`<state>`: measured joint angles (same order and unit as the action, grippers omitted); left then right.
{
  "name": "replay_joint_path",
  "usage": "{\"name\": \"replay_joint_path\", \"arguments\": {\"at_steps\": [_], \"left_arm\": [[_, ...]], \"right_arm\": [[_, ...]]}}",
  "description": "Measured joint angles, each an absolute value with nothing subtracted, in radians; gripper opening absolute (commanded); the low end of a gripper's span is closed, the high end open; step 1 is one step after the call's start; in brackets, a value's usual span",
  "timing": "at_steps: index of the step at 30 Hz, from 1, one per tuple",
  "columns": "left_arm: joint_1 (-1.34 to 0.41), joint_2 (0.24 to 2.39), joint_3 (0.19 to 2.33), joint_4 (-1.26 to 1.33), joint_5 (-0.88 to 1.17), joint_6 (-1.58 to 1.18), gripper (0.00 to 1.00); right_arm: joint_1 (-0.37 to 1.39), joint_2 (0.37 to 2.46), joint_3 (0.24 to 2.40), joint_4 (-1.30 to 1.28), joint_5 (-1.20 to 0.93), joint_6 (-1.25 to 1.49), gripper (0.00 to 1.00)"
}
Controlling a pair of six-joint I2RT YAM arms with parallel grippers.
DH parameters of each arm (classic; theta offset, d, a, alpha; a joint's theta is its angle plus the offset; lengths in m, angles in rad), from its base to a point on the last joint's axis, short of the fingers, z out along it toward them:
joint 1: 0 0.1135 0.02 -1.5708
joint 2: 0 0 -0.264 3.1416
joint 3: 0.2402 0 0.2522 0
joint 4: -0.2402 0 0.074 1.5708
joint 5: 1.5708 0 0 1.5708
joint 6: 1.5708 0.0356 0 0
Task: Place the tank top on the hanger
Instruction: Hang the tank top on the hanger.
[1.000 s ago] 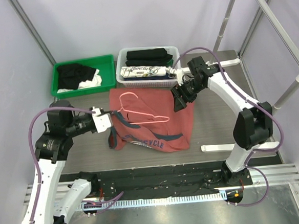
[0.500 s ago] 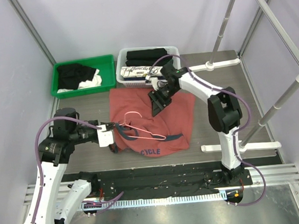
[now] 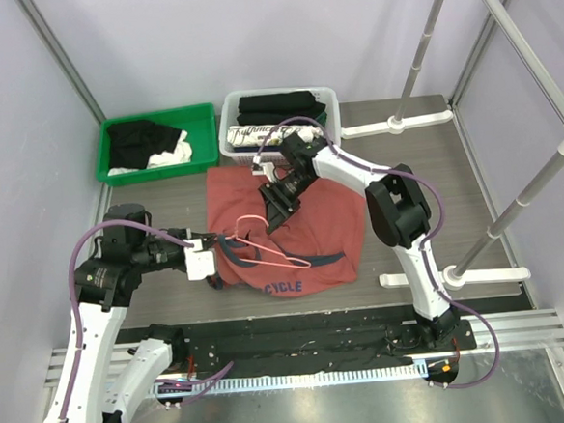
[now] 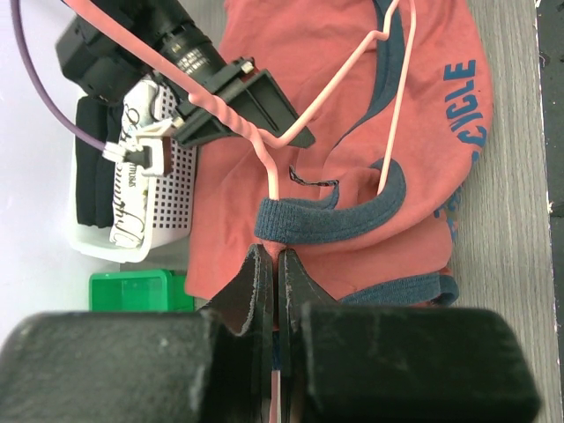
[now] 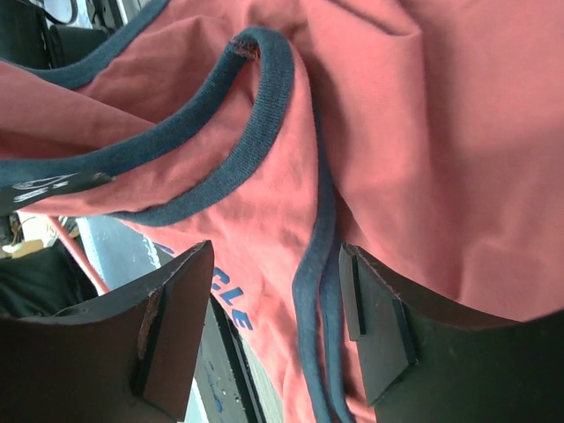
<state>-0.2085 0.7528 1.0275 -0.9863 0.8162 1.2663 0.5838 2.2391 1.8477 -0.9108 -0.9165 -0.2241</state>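
Observation:
The rust-red tank top [image 3: 331, 223] lies crumpled on the table, its blue lettering toward the near edge. The pink wire hanger [image 3: 277, 254] lies partly over its left half. My left gripper [image 3: 215, 259] is shut on the hanger's wire at the shirt's left edge; in the left wrist view the wire [image 4: 330, 88] runs out of the closed left gripper [image 4: 273, 260] past a navy-trimmed opening of the shirt [image 4: 352, 150]. My right gripper [image 3: 273, 215] is open, hovering over the shirt's middle by the hanger hook. In the right wrist view it [image 5: 275, 304] straddles navy trim [image 5: 322, 264] on the shirt [image 5: 423, 132].
A white basket [image 3: 226, 128] with folded black clothes and a white printed cloth stands behind the shirt. A green bin [image 3: 154, 117] with black and white cloth is at the back left. A white clothes rack [image 3: 514, 205] stands at the right, its foot [image 3: 413, 278] beside the shirt.
My right gripper has moved left from the shirt's right edge to its middle, close to the hanger hook. My left gripper drew the hanger and the shirt's left edge slightly nearer.

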Motion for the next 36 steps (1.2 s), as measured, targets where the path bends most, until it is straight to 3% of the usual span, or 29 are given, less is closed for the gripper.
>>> {"name": "replay_joint_path", "arguments": {"at_steps": [13,16,19,20,24,36], "left_arm": [[-0.208,0.753,1.028,-0.987,0.817,1.267,0.0],[-0.208,0.752,1.028,-0.987,0.816,1.267,0.0],[-0.208,0.752,1.028,-0.987,0.817,1.267,0.0],[-0.208,0.752,1.028,-0.987,0.816,1.267,0.0],[-0.208,0.752,1.028,-0.985,0.815,1.261,0.0],[-0.208,0.772,1.028,-0.851,0.763,1.041,0.0]], "right_arm": [[0.631,2.326,1.848,-0.913,-0.942,-0.222,0.6],[0.636,2.346,1.848,-0.913,-0.953,-0.217,0.51],[0.644,2.362,1.848,-0.916,-0.965,-0.216,0.32],[0.648,2.365,1.848,-0.918,-0.971,-0.212,0.2],[0.653,2.367,1.856,-0.933,-0.97,-0.215,0.02],[0.496,2.235,1.947,-0.945,-0.838,-0.21,0.01]]}}
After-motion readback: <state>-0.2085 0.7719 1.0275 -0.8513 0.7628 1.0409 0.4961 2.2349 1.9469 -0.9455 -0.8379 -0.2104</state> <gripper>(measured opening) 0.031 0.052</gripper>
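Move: The dark-trimmed edge of the tank top that the open right hand is about to take lies about 4 cm back from it, 2 cm to its left and 5 cm below. The hanger's middle is roughly 7 cm back of that hand, about level sideways and a little higher. The "CYCLE" lettering is some 18 cm back and 2 cm right; the white basket stands about 27 cm ahead and 3 cm right. From the left hand, that edge is about 12 cm right, level ahead, and 12 cm below. The right hand sinks about 4.5 cm while drawing back some 3.5 cm and slightly left to the tank top's dark-trimmed edge, shuts its fingers on the cloth there, then reverses with it, pulling some 9 cm forward towards the basket while rising about 6 cm and going about 4.5 cm right, its fingers tipping up some 15 degrees. The left hand keeps its shut grip on the hanger and trimmed cloth, holding still against this until it eases about 2 cm forward and slightly up at the end, starting to turn counter-clockwise. ##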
